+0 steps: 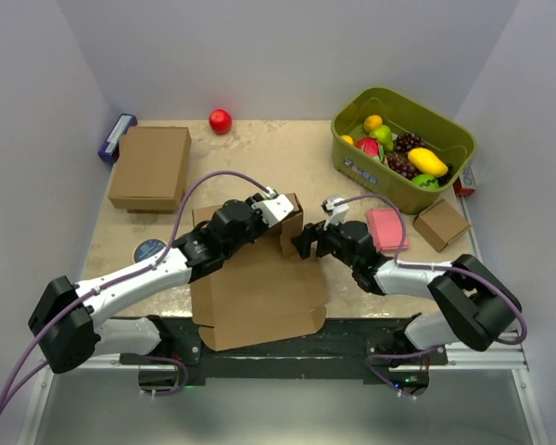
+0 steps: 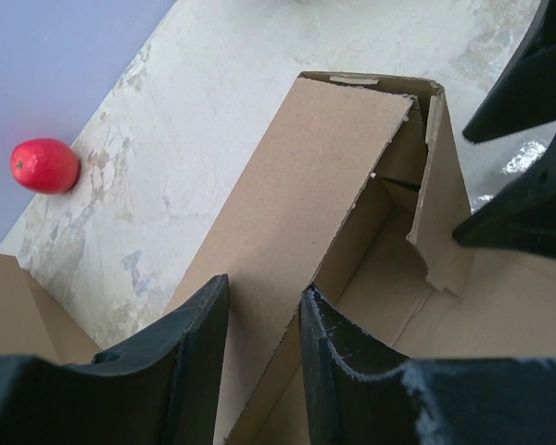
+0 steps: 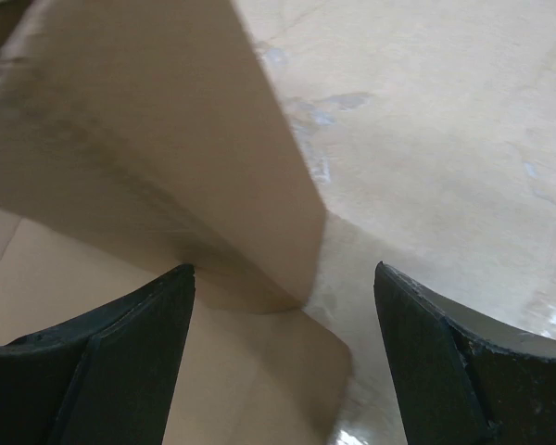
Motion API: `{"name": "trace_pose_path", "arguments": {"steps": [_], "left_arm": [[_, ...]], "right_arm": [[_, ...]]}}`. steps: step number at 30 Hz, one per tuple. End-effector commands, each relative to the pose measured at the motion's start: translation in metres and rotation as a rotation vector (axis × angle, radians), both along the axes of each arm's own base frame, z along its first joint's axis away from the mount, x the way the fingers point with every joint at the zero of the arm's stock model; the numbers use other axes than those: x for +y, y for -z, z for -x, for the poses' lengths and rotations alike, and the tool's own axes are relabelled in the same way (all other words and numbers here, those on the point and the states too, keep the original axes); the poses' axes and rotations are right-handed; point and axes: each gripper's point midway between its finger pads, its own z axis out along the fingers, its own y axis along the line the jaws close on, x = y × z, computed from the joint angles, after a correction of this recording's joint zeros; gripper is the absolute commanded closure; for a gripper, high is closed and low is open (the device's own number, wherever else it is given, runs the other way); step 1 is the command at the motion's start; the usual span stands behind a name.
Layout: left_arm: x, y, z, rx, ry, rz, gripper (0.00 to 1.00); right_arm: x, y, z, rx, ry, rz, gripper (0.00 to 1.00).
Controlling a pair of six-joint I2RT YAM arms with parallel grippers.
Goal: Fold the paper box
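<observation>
The paper box (image 1: 259,297) is a brown cardboard sheet lying flat in the middle of the table, with its far wall (image 2: 296,185) folded upright. My left gripper (image 1: 290,221) comes in over that wall, and in the left wrist view its jaws (image 2: 264,287) straddle the wall and are shut on it. My right gripper (image 1: 304,243) stands open at the wall's right end. An upright side flap (image 3: 167,158) rises between its wide-apart fingers (image 3: 284,269) without touching them. Its black fingers (image 2: 528,185) also show beside the wall's corner.
A closed brown box (image 1: 150,167) sits at the back left, with a red ball (image 1: 221,120) to the right of it. At the back right is a green bin (image 1: 352,167) of fruit. A pink block (image 1: 386,229) and a small cardboard cube (image 1: 441,224) lie behind my right arm.
</observation>
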Motion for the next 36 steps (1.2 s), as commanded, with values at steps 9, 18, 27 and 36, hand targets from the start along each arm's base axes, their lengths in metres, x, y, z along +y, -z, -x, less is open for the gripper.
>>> {"name": "trace_pose_path", "arguments": {"steps": [9, 18, 27, 36], "left_arm": [[-0.007, 0.028, 0.016, 0.098, 0.054, -0.041, 0.62], [-0.011, 0.027, 0.019, 0.098, 0.064, -0.040, 0.63], [-0.012, 0.028, 0.020, 0.097, 0.068, -0.043, 0.64], [-0.012, 0.027, 0.021, 0.097, 0.064, -0.043, 0.64]], "right_arm": [[0.034, -0.069, -0.018, -0.238, 0.038, -0.123, 0.22], [0.042, -0.068, -0.027, -0.251, 0.046, -0.096, 0.29], [0.048, -0.062, -0.036, -0.262, 0.100, -0.035, 0.40], [0.029, -0.050, -0.044, -0.238, 0.270, 0.022, 0.55]]}}
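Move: The right hand, open, has the box's right side wall close ahead: about 4 cm forward, 3 cm left and 3 cm up. The folded far strip lies some 7 cm forward and 10 cm left of this hand, and higher; the flat base panel is about 12 cm back and 9 cm left, some 8 cm down. The pink block is roughly 19 cm right and 3 cm forward. For the left hand, that side wall is about 8 cm right, 2 cm back and 5 cm down. Left first, then up and finally forward, about 4, 3 and 3 cm, the right hand works in around the box's right side wall. The fingertips tilt up some 10 degrees and swing slightly clockwise, one finger inside the wall and one outside, while the gap closes by nearly half. The left hand stays, still pinching the far strip. ##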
